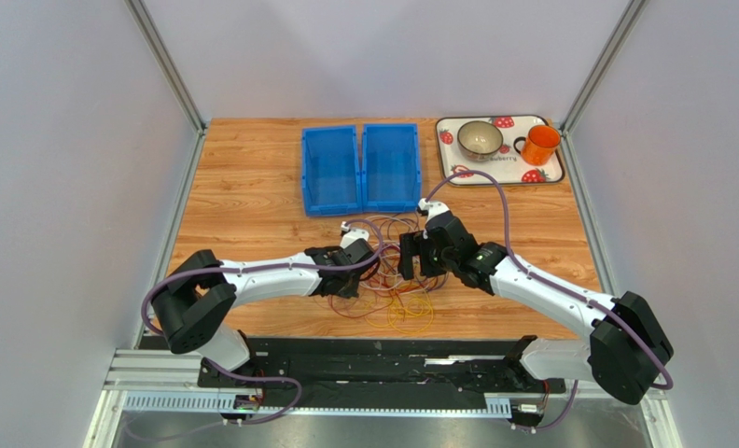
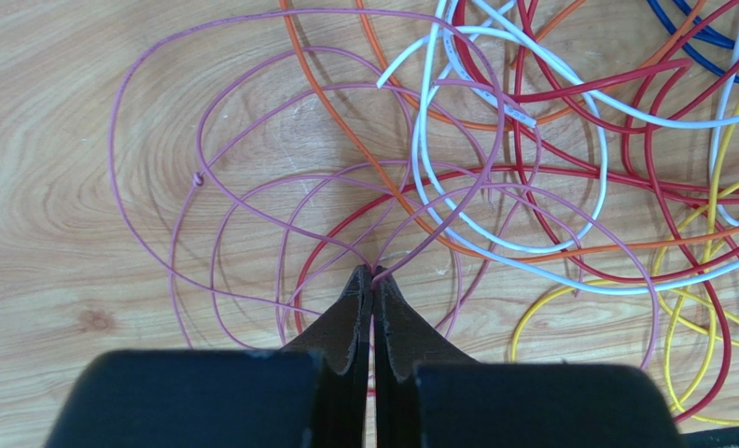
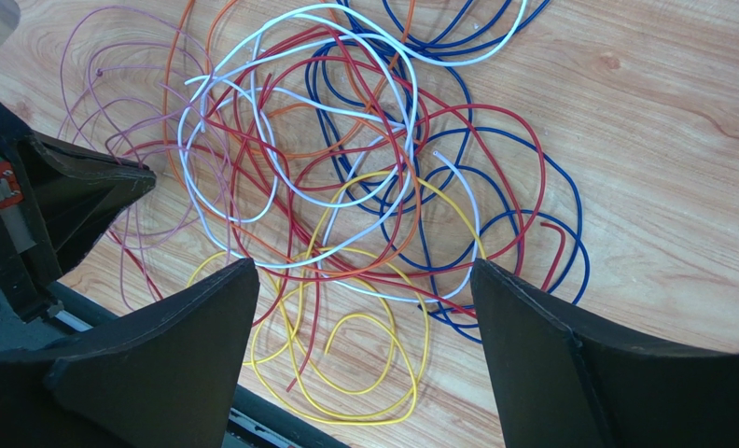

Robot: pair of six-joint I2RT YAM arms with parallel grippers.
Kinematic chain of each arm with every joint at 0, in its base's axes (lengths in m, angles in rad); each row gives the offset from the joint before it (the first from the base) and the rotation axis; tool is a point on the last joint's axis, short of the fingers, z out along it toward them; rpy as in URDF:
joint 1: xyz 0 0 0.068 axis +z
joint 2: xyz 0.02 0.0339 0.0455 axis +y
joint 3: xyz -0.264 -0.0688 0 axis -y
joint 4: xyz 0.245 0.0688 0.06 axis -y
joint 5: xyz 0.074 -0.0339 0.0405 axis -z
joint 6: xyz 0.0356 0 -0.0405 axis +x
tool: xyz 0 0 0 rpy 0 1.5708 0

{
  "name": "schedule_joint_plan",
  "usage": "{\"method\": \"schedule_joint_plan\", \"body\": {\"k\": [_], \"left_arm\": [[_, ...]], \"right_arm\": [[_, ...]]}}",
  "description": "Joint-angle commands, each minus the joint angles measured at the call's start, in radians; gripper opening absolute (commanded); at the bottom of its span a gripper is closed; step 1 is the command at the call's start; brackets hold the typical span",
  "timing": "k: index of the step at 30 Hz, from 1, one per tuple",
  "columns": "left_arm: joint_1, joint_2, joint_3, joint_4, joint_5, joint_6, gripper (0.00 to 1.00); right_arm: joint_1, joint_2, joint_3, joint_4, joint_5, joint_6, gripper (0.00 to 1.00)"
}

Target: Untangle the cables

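The cables (image 1: 397, 297) lie in a tangled pile of loose loops on the wooden table between the two arms. My left gripper (image 2: 374, 273) is shut, its tips pinching the thin pink cable (image 2: 199, 177) where several of its loops meet. Orange (image 2: 345, 131), white (image 2: 420, 159), red (image 2: 569, 93) and yellow (image 2: 667, 345) cables cross to its right. My right gripper (image 3: 364, 271) hangs open above the pile, over yellow loops (image 3: 411, 373), with blue (image 3: 578, 233), red (image 3: 532, 149) and white (image 3: 280, 28) cables ahead of it. Nothing is between its fingers.
Two blue bins (image 1: 331, 170) (image 1: 390, 166) stand side by side behind the pile. At the back right a strawberry-print tray (image 1: 550, 173) holds a bowl (image 1: 480, 138) and an orange mug (image 1: 539, 144). A black rail (image 1: 373, 359) runs along the near table edge.
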Motion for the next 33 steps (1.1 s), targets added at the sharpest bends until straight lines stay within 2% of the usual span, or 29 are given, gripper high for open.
{"method": "schedule_joint_plan", "body": {"k": [1, 3, 4, 7, 13, 15, 21, 29, 32, 33], "left_arm": [[-0.006, -0.095, 0.086, -0.113, -0.060, 0.011, 0.00], [-0.005, -0.155, 0.170, -0.208, -0.118, 0.031, 0.00], [-0.003, -0.228, 0.207, -0.302, -0.132, 0.044, 0.00], [0.008, -0.376, 0.353, -0.425, -0.195, 0.101, 0.00], [0.067, -0.513, 0.638, -0.537, -0.246, 0.222, 0.00], [0.068, -0.522, 0.724, -0.543, -0.275, 0.265, 0.00], [0.069, -0.553, 0.831, -0.418, -0.321, 0.403, 0.00], [0.072, -0.441, 1.066, -0.338, -0.405, 0.624, 0.00], [0.077, -0.369, 1.228, -0.299, -0.428, 0.727, 0.00], [0.077, -0.344, 1.347, -0.318, -0.419, 0.739, 0.00]], "right_arm": [[0.007, 0.000, 0.000, 0.020, 0.007, -0.012, 0.88], [0.004, -0.002, -0.002, 0.020, 0.009, -0.012, 0.88], [0.006, 0.000, -0.002, 0.019, 0.009, -0.012, 0.88], [0.006, 0.004, -0.003, 0.025, 0.009, -0.009, 0.88], [0.006, 0.004, -0.012, 0.054, -0.017, 0.014, 0.88], [0.006, 0.006, -0.017, 0.062, -0.023, 0.020, 0.88], [0.006, 0.023, -0.018, 0.069, -0.036, 0.027, 0.88], [0.009, 0.015, -0.011, 0.114, -0.134, 0.013, 0.88], [0.010, 0.023, 0.004, 0.112, -0.147, 0.008, 0.88], [0.013, 0.024, 0.006, 0.123, -0.170, 0.007, 0.88]]}}
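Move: The left fingers are already shut on a purple strand, low over the purple coil, whose middle is about 2 cm ahead of them, straight below by some 2 cm. At that same table level, the light-blue loops lie roughly 6 cm ahead and 7 cm to the right, and the yellow coil about 3 cm back and 12 cm to the right. From the open right hand, the purple coil is around 12 cm left, 4 cm back and 8 cm below. Keeping its pinch on the purple strand, the left hand hauls it fast off the table, nearly straight up by about 50 cm, swinging some 10 cm left once well clear and ending slightly forward, while the fingers tip up some 55 degrees from pointing down to pointing outward. The right hand, open and empty, hovers, then eases a couple of centimetres left. ##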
